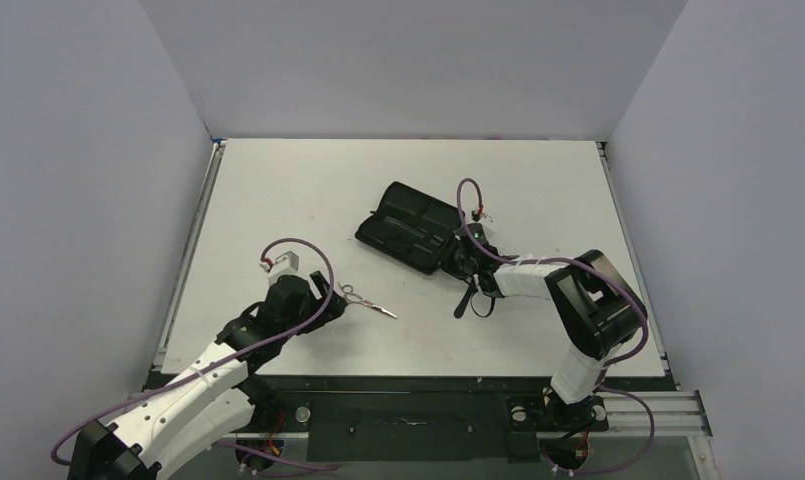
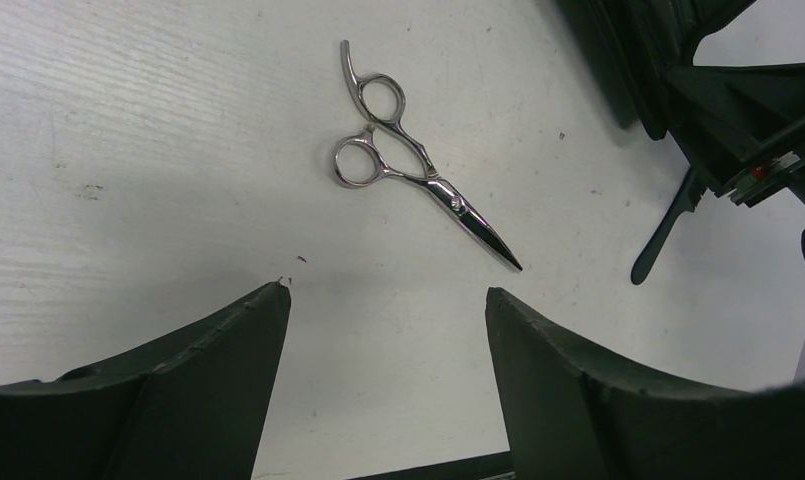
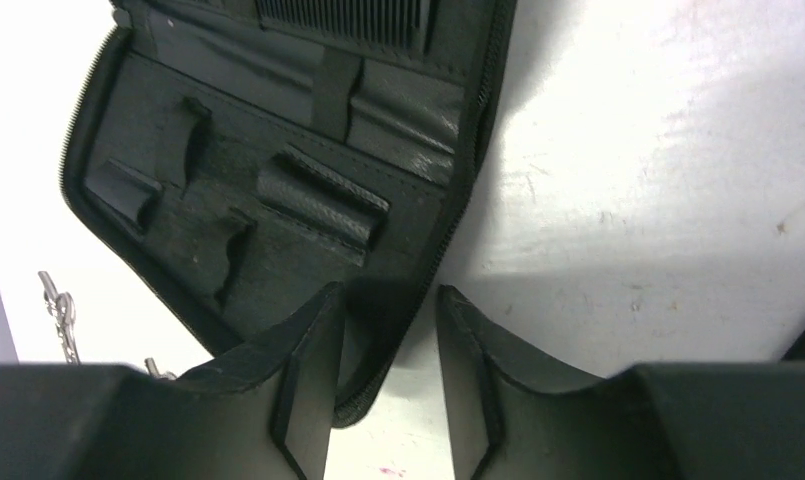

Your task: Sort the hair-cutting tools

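The silver scissors lie closed on the white table, rings toward my left gripper. That gripper is open and sits just short of them, nothing between its fingers. A slim black comb lies on the table beside the right arm. My right gripper has its jaws half narrowed astride the near corner of the open black zip case. The zip edge lies against one finger, and bare table shows between it and the other.
The case lies open at mid-table, with empty elastic loops and pockets inside. Black comb teeth show in its far pocket. White walls enclose the table on three sides, and a metal rail runs along the near edge.
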You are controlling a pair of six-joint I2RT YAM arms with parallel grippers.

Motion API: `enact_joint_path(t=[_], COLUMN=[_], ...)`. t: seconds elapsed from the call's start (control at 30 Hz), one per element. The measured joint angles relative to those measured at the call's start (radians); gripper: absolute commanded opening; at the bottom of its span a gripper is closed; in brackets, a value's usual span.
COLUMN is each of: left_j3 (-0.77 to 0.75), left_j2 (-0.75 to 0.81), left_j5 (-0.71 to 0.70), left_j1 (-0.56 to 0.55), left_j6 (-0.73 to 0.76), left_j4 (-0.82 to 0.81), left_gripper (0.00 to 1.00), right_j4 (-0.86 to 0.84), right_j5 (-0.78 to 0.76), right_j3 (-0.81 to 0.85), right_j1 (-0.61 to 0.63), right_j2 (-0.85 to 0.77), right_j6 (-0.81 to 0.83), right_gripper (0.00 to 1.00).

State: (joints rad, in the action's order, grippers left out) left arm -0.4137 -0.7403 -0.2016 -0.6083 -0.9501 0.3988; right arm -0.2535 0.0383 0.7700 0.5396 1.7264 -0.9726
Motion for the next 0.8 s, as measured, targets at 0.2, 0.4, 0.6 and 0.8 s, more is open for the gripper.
enact_joint_path(t=[0.2, 0.4, 0.6, 0.8], left_j3=[0.000, 0.000, 0.000, 0.000], left_j2=[-0.036, -0.046, -0.049, -0.058], left_j5=[0.010, 0.018, 0.020, 0.021], left_j1=[0.000, 0.000, 0.000, 0.000], left_j6=[0.000, 0.000, 0.000, 0.000], left_j4=[-0.018, -0.035, -0.043, -0.046], left_gripper=[0.69, 0.67, 0.67, 0.67], right_j4=[-0.017, 0.033, 0.134, 0.287], right_j5=[-0.019, -0.059, -0.091, -0.155], right_j3=[-0.032, -0.043, -0.004, 0.074], right_j1=[0.007, 0.003, -0.029, -0.082], right_j2=[-0.007, -0.035, -0.049, -0.048], right_j6=[0.028, 0.106, 0.200, 0.273], right_gripper=[0.24, 0.08, 0.00, 0.06])
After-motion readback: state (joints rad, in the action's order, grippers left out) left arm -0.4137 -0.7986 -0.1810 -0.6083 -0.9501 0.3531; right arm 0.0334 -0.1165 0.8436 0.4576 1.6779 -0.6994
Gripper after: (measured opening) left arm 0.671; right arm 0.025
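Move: The right hand's part-open fingers already stand astride the tool case's side edge near its closest corner; the case's middle lies roughly 8 cm ahead, 6 cm left and a centimetre or so lower. The comb lies about 4 cm back and 8 cm right of the hand, the scissors some 7 cm back and 14 cm left, both about 2 cm down. From the idle left hand the case is about 21 cm ahead, 16 cm right and 7 cm below. The right fingers shut, pinching the case's side edge near its closest corner while the hand eases back and down about a centimetre each. It then drags that edge some 7 cm to the right, towards the comb, creeping slightly forward again at the end as the wrist rolls about 20 degrees, left side down. ##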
